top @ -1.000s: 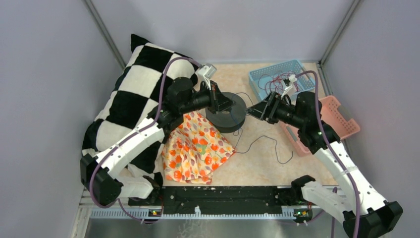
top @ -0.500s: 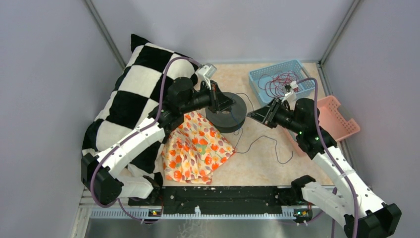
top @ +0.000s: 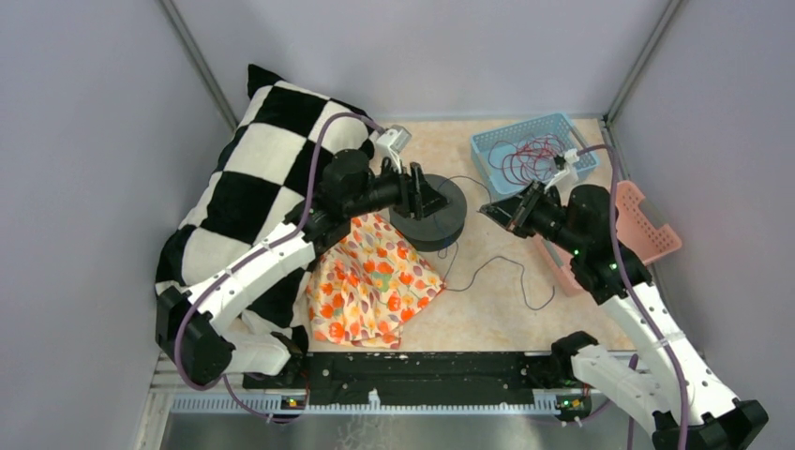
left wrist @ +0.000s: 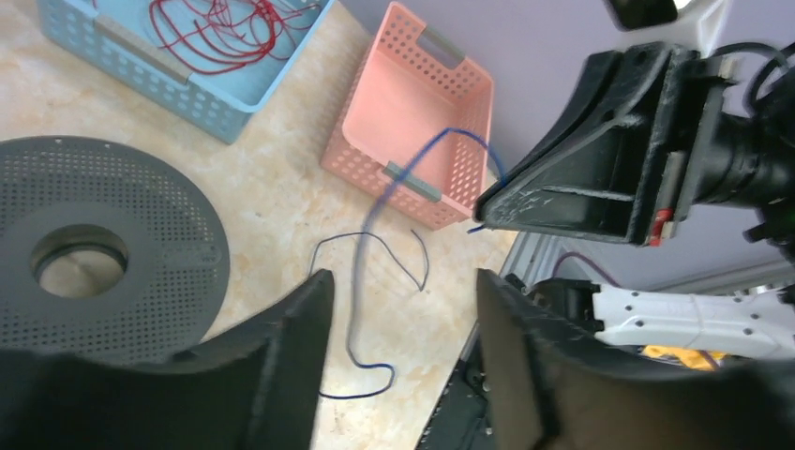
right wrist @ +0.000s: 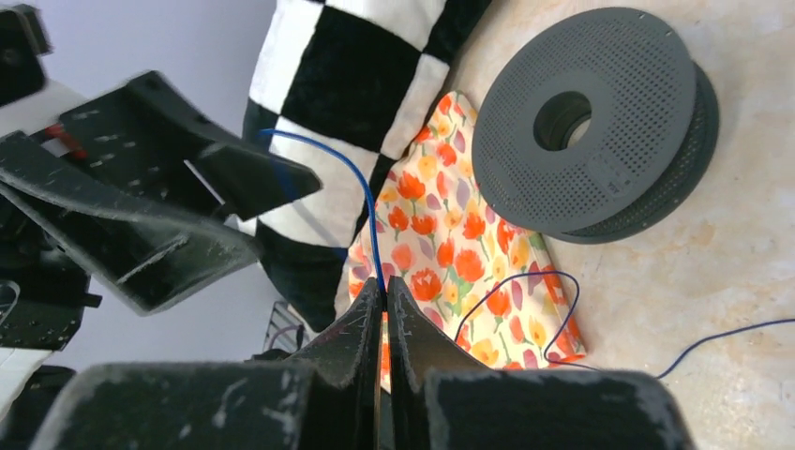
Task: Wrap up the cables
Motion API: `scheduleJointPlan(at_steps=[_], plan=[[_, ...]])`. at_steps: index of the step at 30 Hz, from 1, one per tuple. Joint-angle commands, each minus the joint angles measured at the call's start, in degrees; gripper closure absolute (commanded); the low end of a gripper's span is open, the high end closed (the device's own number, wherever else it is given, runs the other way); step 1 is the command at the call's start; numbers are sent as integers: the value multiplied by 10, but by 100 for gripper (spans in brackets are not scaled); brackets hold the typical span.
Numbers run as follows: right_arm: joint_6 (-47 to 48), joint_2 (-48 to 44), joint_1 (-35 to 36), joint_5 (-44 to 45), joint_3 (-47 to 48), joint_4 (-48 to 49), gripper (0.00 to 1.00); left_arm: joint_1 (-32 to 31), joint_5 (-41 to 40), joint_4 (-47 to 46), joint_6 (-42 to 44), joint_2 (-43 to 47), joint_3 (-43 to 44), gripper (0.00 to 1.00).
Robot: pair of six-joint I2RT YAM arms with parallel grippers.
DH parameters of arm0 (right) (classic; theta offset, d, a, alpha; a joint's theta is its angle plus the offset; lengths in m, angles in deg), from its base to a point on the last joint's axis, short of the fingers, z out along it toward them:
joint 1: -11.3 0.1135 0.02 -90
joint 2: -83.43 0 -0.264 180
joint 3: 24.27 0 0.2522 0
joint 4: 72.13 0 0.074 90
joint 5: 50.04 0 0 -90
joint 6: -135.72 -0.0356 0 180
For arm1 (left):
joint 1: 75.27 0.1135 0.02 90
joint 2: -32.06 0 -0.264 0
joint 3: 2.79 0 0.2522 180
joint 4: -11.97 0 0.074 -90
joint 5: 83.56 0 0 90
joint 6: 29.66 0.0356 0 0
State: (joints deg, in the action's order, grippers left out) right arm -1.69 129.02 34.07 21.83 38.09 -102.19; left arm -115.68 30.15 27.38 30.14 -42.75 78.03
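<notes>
The cable [top: 506, 260] is a very thin dark blue wire lying in loose curves on the table right of a grey perforated spool [top: 441, 214]. My right gripper [top: 489, 210] is shut on a raised stretch of it; the right wrist view shows the cable [right wrist: 361, 192] rising out of the pinched right gripper [right wrist: 384, 286]. My left gripper [top: 433, 195] hovers over the spool, open. In the left wrist view the cable [left wrist: 375, 208] arcs from the right gripper's tip down through the gap of the left gripper [left wrist: 403, 281], unpinched, beside the spool [left wrist: 112, 244].
A blue basket [top: 489, 141] holding red wires stands at the back right, a pink basket [top: 647, 230] beside my right arm. A black-and-white checked pillow [top: 248, 178] fills the left side. A floral cloth [top: 370, 281] lies in front of the spool.
My left gripper has opened and let go of the cable. My right gripper has shut on the cable and drawn back a little to the right, away from the spool.
</notes>
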Motion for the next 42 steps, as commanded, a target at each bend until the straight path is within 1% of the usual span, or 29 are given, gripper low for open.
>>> scheduleJointPlan(at_steps=[1,2,4,6,7,9,10,13,18,23,25,27,30,36,42], plan=[[44,-3,4,47,57,-58,100,4,-25,29,1,-16,9,19],[51,-2,4,58,67,-74,100,6,-34,46,7,-21,16,12],[65,-4,4,80,74,-101,100,22,-53,103,29,-34,43,8],[80,-21,3,92,66,-110,100,74,-58,183,40,-58,86,6],[86,-28,3,99,62,-117,100,111,-42,210,44,-74,103,6],[98,-32,3,108,59,-142,100,171,-16,247,56,-100,116,6],[103,-32,3,111,60,-157,100,185,-25,258,68,-112,120,6],[109,-33,3,113,62,-181,100,199,-67,283,77,-168,136,6],[109,-37,3,122,71,-195,100,206,-35,320,68,-265,185,7],[116,-21,3,114,72,-221,100,209,-27,266,83,-263,146,5],[117,-22,2,107,67,-224,100,215,-10,248,88,-262,133,4],[115,-32,3,110,60,-226,100,222,19,243,91,-278,132,4],[112,-46,3,113,50,-222,100,232,37,256,92,-302,142,3],[125,-18,3,84,45,-203,100,238,48,250,85,-323,136,2],[133,-9,3,84,52,-199,100,238,94,210,65,-327,111,2]])
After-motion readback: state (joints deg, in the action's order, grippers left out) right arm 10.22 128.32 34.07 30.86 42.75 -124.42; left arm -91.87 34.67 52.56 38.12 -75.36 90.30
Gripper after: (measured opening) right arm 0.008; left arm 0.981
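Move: The spool lies about 9 cm ahead of the left hand, 3 cm to its left and some 27 cm below. From that hand, the flowered cloth is roughly 11 cm back and 16 cm left, the blue basket about 22 cm ahead and 24 cm right. From the right hand, which already pinches the cable, the spool is about 10 cm ahead, 9 cm left and 25 cm below. Opening wide, the left hand swings forward-left, then drops about 20 cm beside the spool; right carries cable down-right. ##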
